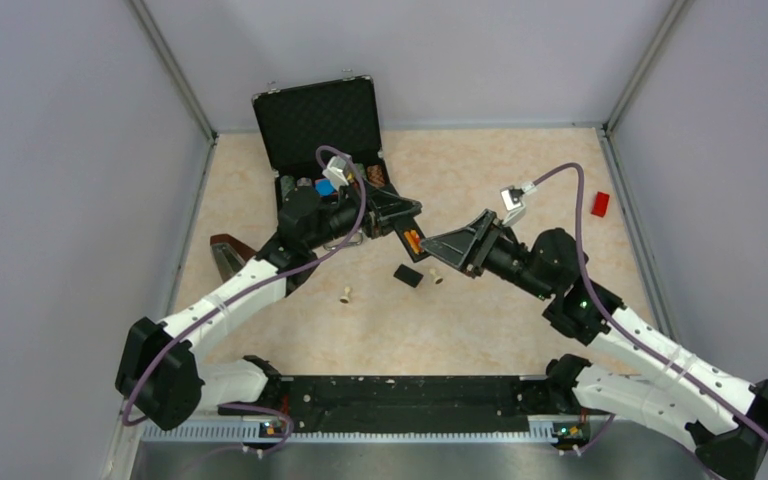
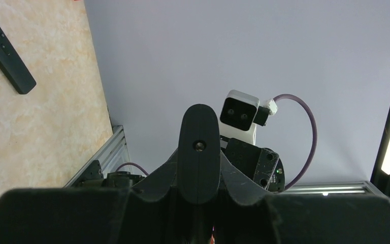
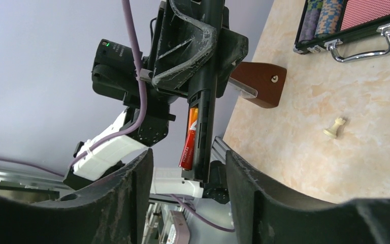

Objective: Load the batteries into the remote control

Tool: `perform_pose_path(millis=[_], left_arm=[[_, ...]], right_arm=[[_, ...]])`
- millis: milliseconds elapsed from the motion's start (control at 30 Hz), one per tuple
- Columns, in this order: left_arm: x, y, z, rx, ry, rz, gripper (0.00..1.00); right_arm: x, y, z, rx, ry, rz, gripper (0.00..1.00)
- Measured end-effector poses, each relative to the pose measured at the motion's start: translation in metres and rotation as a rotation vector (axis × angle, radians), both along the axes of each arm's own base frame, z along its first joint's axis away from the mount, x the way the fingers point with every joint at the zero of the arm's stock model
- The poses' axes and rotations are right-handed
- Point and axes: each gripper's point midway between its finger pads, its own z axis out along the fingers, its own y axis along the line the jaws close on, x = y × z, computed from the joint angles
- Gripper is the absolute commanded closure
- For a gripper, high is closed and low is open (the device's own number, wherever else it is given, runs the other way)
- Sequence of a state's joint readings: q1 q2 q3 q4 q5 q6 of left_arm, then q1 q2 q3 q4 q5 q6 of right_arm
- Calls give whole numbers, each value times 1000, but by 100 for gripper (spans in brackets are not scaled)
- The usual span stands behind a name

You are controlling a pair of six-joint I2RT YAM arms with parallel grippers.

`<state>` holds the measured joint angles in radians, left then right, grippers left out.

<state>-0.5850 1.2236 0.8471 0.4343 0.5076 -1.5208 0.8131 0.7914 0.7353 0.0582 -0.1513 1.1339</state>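
Observation:
My left gripper (image 1: 398, 212) is shut on the remote control (image 1: 405, 230) and holds it above the table with its open back showing. Red-orange batteries (image 1: 412, 240) lie in its compartment. In the right wrist view the remote (image 3: 206, 101) hangs upright with batteries in it. My right gripper (image 3: 190, 203) is open, its fingers either side of the remote's lower end; in the top view it (image 1: 433, 248) sits just right of the remote. The small black back cover (image 1: 408, 276) lies on the table below. In the left wrist view the left gripper (image 2: 199, 203) holds the remote's end (image 2: 199, 147).
An open black case (image 1: 325, 130) stands at the back left. A brown wedge (image 1: 228, 252) lies left, cream pegs (image 1: 345, 295) (image 1: 436, 277) lie mid-table, and a red block (image 1: 600, 204) lies right. A second black bar with few buttons (image 2: 5, 53) lies on the table.

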Motion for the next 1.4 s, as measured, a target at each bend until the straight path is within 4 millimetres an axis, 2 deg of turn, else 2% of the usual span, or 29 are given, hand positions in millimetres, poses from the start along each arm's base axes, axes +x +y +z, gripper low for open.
perform_pose_path(millis=[367,633,800,933,1400], left_arm=[[2,-1,-3,-7,31,-2,100],[6,-4,-6,-33,99,-4,100],[8,-5,-9,-41,138,-5,100],[9,-5,-8,-47,140,-5,100],[13,-2,-11,7,22,14,100]], right_arm=[[5,-3,0,-4,-5,-24,60],[6,-3,-4,-26,-19,-24,62],[6,-3,-4,-30,-25,-24,77],[7,-2,-5,-31,-20,-27,85],[11,7,-19,-43,59,-9,84]])
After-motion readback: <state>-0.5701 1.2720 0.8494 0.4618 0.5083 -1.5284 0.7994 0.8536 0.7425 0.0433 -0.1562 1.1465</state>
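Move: The battery standing proud in the remote's open bay lies about 3 cm left and 1 cm ahead of the right hand, at its height. The remote's middle is some 4 cm ahead and 5 cm left of that hand. About 35 cm below the right hand, the black battery cover lies roughly 6 cm ahead and 4 cm left, the nearer chess piece 6 cm ahead and 3 cm right. From the left hand, still gripping the remote, the battery is about 6 cm back and 1 cm right. The right hand, rolled so that one finger is over the bay and the other under the remote, closes from a bit over half open to about a fifth and pinches the proud battery and the remote's back between its fingertips, first edging forward, then sinking, about 2 cm down and 1 cm forward in all. The left hand keeps its grip on the remote and goes forward and down some 1.5 cm with it, its wrist tipping about 8 degrees and coming back. ##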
